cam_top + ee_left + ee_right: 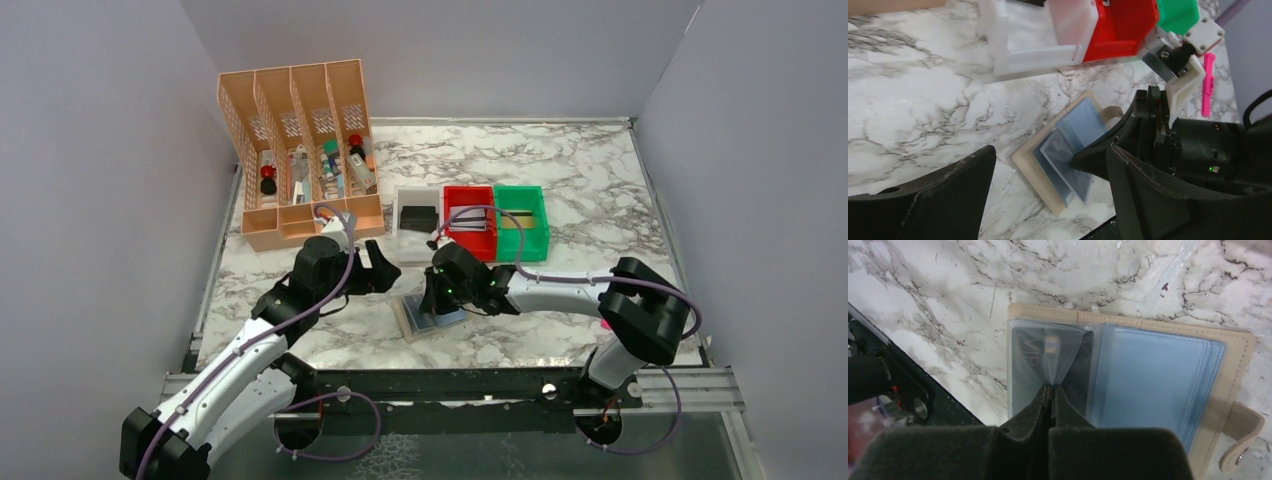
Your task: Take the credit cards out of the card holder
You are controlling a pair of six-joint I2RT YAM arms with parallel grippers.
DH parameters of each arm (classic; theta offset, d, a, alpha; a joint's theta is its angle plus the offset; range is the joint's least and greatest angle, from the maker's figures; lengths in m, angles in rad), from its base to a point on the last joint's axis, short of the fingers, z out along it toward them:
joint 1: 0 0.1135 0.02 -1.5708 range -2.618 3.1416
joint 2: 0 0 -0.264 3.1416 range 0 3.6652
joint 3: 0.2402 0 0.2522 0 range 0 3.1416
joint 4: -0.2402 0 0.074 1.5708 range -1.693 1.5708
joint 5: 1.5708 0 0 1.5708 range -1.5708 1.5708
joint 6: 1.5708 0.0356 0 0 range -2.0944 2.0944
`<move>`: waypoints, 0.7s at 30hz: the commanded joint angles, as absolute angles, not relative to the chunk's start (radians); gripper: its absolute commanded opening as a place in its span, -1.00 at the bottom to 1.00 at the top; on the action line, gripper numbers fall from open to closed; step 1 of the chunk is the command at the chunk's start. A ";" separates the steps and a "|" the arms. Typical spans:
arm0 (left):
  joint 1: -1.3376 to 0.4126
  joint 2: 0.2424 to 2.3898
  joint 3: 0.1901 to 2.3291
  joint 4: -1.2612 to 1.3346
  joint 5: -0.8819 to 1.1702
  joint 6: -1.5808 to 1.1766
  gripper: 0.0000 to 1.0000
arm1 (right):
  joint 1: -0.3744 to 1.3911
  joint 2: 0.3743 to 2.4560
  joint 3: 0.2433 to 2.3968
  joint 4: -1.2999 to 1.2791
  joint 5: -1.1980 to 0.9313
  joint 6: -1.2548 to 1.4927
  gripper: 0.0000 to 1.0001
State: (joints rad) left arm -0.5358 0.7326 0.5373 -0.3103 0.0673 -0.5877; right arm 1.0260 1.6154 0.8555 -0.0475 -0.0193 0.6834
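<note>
The card holder [424, 322], tan-bordered with blue-grey panels, lies open flat on the marble near the table's front edge. My right gripper [1052, 386] is shut on a clear sleeve of its left panel and pinches it up into a tent. Under that sleeve lies a dark grey credit card [1030, 357] marked VIP. The right panel [1153, 375] looks bare blue. In the left wrist view the lifted sleeve [1068, 160] stands off the card holder [1029, 167]. My left gripper [385, 275] hovers open just left of the holder, with nothing between its fingers [963, 175].
White bin [400, 243], red bin [484, 250] and green bin [541, 236] stand in a row behind the holder; a black card [417, 216] lies in the white one. An orange slotted organizer [300, 150] is at the back left. A pink plastic piece [1207, 82] lies by the right arm.
</note>
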 commanded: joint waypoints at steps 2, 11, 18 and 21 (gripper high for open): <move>-0.530 0.807 0.483 -0.108 0.319 -0.647 0.64 | 0.959 1.585 0.784 0.106 -0.204 0.741 -0.98; -0.536 0.920 0.434 0.022 0.424 -0.696 0.61 | 0.876 1.570 0.675 0.272 -0.357 0.816 -0.98; -0.563 0.959 0.413 0.095 0.437 -0.726 0.61 | 0.851 1.564 0.634 0.314 -0.372 0.842 -0.98; -0.581 1.003 0.409 0.123 0.445 -0.735 0.60 | 0.843 1.562 0.615 0.342 -0.381 0.857 -0.98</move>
State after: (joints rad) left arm -0.5575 0.9569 0.4255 0.0376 0.4011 -0.7116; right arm 0.8547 1.5883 0.6395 0.2653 -0.3359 0.8246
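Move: The clear pocket I'm after, part of the card holder, is pinched in my closed right fingers. It lies about 7 cm to the right of my left hand, 5 cm nearer me and some 10 cm lower. The card holder's middle sits just beyond the pocket to the right, a few centimetres lower. From my left hand, the white bin is roughly 12 cm ahead and 4 cm right, and the red bin 12 cm ahead and 15 cm right, both well below. I swing my left hand in about 6 cm to the right, sinking 3 cm and drawing back a little, towards the lifted pocket, turning clockwise some 15 degrees with its fingers still wide open. My right hand keeps its pinch on the pocket, easing 1 to 2 cm right while its wrist tilts nearly 20 degrees and the fingers level out leftward. ##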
